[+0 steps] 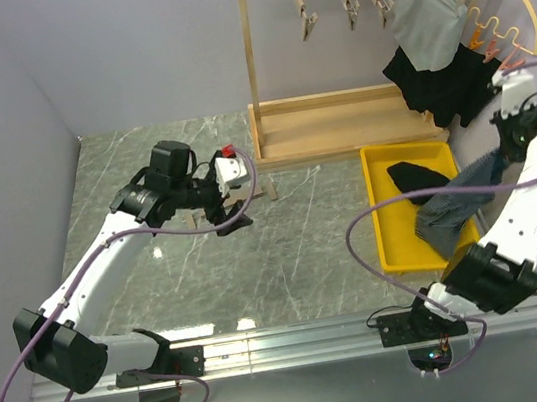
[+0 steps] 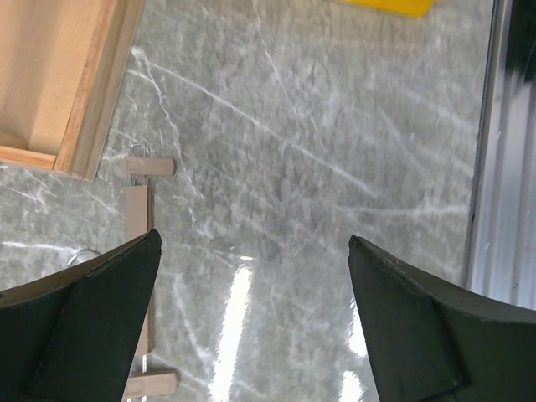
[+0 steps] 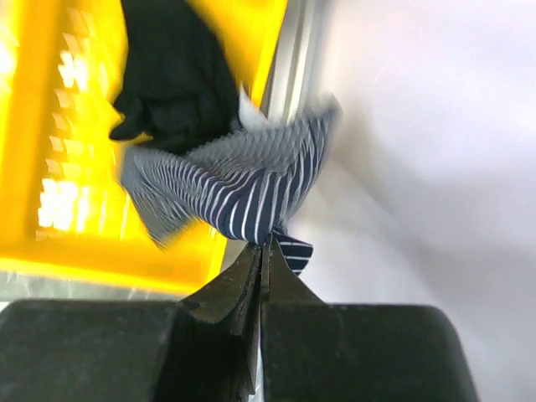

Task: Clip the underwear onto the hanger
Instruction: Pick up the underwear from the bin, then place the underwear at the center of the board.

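Navy white-striped underwear [image 3: 243,180] dangles from my right gripper [image 3: 266,244], whose jaws are pressed shut on a fold of its edge. In the top view this underwear [image 1: 456,201] hangs over the right side of the yellow tray [image 1: 390,233], below the right gripper [image 1: 501,158]. A wooden clip hanger [image 2: 136,213] lies flat on the marble table, below my left gripper [image 2: 254,240]. That gripper is wide open, holds nothing, and hovers well above the table [image 1: 230,217] near the hanger [image 1: 259,193].
A black garment [image 1: 417,177] lies in the yellow tray. A wooden rack [image 1: 337,120] stands at the back with several clip hangers [image 1: 300,4], grey underwear [image 1: 422,11], a black garment [image 1: 443,84] and an orange wire hanger [image 1: 508,13].
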Motion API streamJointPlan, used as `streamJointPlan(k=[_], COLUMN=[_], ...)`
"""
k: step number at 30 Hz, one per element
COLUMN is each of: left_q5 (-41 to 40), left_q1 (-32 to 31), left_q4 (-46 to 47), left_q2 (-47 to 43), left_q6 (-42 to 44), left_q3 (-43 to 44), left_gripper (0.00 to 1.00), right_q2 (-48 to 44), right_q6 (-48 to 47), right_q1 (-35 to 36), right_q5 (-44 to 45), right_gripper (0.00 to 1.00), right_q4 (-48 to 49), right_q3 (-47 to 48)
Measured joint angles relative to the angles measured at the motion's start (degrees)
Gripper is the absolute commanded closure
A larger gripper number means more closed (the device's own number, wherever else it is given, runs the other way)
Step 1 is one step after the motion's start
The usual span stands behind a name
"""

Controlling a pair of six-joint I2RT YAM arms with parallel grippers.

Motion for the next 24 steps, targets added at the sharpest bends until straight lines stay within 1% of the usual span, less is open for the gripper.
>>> streamJointPlan(k=[6,7,8,10,13,16,18,20,24], left_q5=[1.7,2.03,2.27,2.8,3.15,3.58,4.11,4.59,5.27], left_q1=[2.75,3.65,4.44,5.75,6.97,7.15,7.28,7.43,8.13], left_q4=[5.49,6.82,8.0,10.19,13.09,14.97,15.76,16.31,17.59], left_q2=[0.0,0.0,0.0,0.0,0.0,0.0,0.0,0.0,0.0], left_q6=[-9.2,-11.17,-12.9,-15.87,-19.65,-22.14,-23.56,-24.63,-26.82], left_q3=[0.9,1.03,1.09,1.16,1.2,1.2,1.2,1.2,1.2], left_gripper=[0.01,0.01,0.01,0.01,0.01,0.01,0.02,0.02,0.04], right_q2=[-4.5,-4.72,-5.7,-7.98,-12.07,-17.27,-20.06,-23.17,-27.32], right_q6=[0.0,0.07,0.52,1.55,3.61,6.6,9.81,15.63,31.76], right_q1=[0.24,0.24,0.24,0.28,0.81,2.16,5.64,10.8,20.52], right_q5=[-13.29,-14.14,-17.22,-21.46,-28.24,-35.65,-38.73,-40.85,-44.46], right_gripper=[1.0,1.0,1.0,1.0,1.0,1.0,1.0,1.0,1.0], right_q4=[-0.46,-0.42,-0.26,-0.57,0.0,3.56,7.65,14.69,33.94], right_q3=[14.64,15.41,16.76,16.61,12.92,4.94,-0.63,-6.51,-16.28])
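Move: The right hand grips one end of the striped underwear, whose rest trails left and down over the bin. The hanger on the marble lies about 58 cm to its left, 11 cm farther out and 27 cm lower. The bin's middle is roughly 14 cm left, 4 cm ahead and 26 cm below; the black garment 15 cm left, 10 cm ahead. From the open left hand the underwear is some 49 cm right and 12 cm below, level fore and aft; the hanger 10 cm ahead, 2 cm left and 23 cm below. Up first, by about 15 cm, then sweeping some 25 cm left, the right hand carries the pinched underwear over the bin towards the middle of the table; on the way its shut fingers swing up from steeply down to nearly level, pointing forward and left. The left hand, still wide open and empty, rises and eases forward, its wrist rolling and turning counter-clockwise. ##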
